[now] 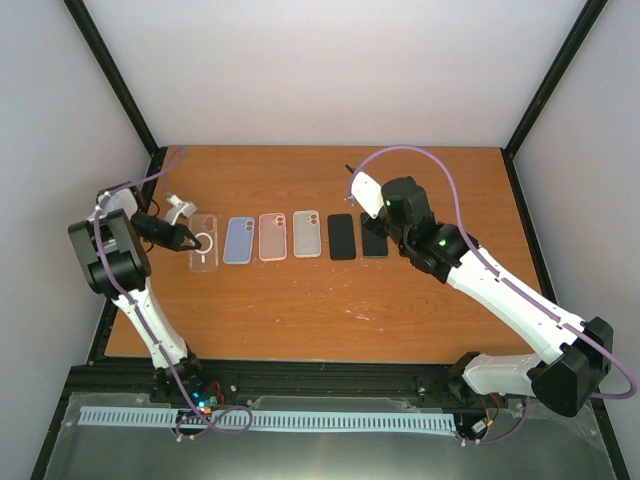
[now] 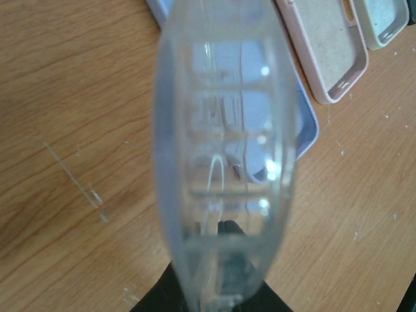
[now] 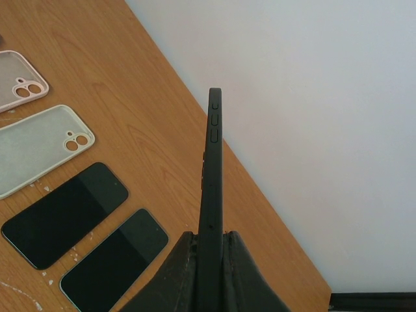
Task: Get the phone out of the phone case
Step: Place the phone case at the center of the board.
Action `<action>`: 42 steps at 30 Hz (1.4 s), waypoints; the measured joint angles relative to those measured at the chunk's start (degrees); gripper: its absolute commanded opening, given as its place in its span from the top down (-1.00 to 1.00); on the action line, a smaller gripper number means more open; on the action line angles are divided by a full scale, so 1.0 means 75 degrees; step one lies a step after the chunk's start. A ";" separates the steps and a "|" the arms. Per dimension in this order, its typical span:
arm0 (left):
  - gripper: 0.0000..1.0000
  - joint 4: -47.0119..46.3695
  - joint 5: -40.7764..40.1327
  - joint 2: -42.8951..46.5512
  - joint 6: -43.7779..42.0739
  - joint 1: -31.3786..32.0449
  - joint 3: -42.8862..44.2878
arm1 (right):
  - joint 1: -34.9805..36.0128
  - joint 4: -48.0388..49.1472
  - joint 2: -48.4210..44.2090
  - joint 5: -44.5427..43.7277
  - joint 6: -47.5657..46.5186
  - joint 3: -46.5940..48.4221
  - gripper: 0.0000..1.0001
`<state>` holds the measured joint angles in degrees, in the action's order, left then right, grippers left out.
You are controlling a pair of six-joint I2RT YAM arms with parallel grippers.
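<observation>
My left gripper (image 1: 188, 240) is shut on the end of a clear phone case (image 1: 205, 245) with a white ring, at the left end of a row on the wooden table (image 1: 300, 310). Seen from the left wrist, the clear case (image 2: 221, 130) is edge-on, blurred and see-through, with nothing dark inside it; my left gripper (image 2: 218, 260) shows dimly through it. My right gripper (image 3: 210, 235) is shut on a black phone (image 3: 211, 169), edge-on with its side buttons facing the camera. The right gripper (image 1: 362, 188) hangs above the table's back right.
Flat in a row lie a blue case (image 1: 238, 240), a pink case (image 1: 273, 237), a pale case (image 1: 307, 234) and two black phones (image 1: 342, 237) (image 1: 374, 240). The phones (image 3: 65, 214) (image 3: 114, 263) lie just in front of my right gripper. Black frame posts (image 1: 545, 90) flank the table.
</observation>
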<state>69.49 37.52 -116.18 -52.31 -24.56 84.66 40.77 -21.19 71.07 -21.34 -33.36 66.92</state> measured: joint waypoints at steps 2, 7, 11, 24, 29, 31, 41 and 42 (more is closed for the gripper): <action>0.84 -0.0006 -0.0082 -0.0160 0.0070 0.0000 0.0160 | -0.0003 -0.0003 0.0000 -0.0009 0.0000 0.0000 0.94; 0.80 -0.0152 -0.0297 -0.0644 0.0391 -0.0012 0.0516 | -0.0035 -0.0003 0.0000 -0.0017 0.0000 0.0000 0.95; 0.79 -0.0230 -0.0437 -0.0927 0.0717 -0.0020 0.0676 | -0.0041 -0.0003 0.0000 -0.0017 0.0000 0.0000 0.95; 0.21 -0.0717 -0.0807 -0.1326 0.1349 0.0032 0.0953 | -0.0041 -0.0003 0.0003 -0.0017 -0.0003 0.0000 0.94; -0.09 -0.1437 -0.1096 -0.1262 0.1545 0.0035 0.1128 | -0.0041 -0.0003 0.0003 -0.0020 -0.0003 0.0000 0.94; -0.14 -0.1711 -0.1262 -0.1209 0.1664 0.0035 0.1137 | -0.0041 0.0000 0.0003 -0.0035 -0.0006 0.0000 0.94; -0.52 -0.2343 -0.1361 -0.0466 0.2498 0.0032 0.1274 | -0.0044 0.0143 0.0003 -0.0114 -0.0291 0.0000 0.94; -0.54 -0.2279 -0.1207 -0.0321 0.2588 0.0038 0.1443 | -0.0044 0.0178 0.0003 -0.0122 -0.0350 0.0000 0.95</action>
<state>52.40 28.47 -118.58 -32.91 -24.27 95.48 40.45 -19.86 71.09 -22.26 -35.99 66.92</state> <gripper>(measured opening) 0.733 0.087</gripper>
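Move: My left hand still pinches the clear phone case, tilted low over the bare board. Its landing place is nearly under the hand, about 2 cm right and 5 cm down. The blue case lies flat about 11 cm right of the hand, level with it; the pink case is some 19 cm right and 1 cm ahead, both about 5 cm below. From my right hand, that landing place is some 45 cm left, 1 cm ahead and 29 cm below. I sink my left hand nearly 5 cm, easing a little forward and left, to lay the clear case beside the blue one. Near the bottom I spread my fingers wide, let go and slide low forward and left off the case while the fingers tip more steeply down and swing counter-clockwise, then rise quickly by about 5 cm. My right hand keeps its phone aloft. ##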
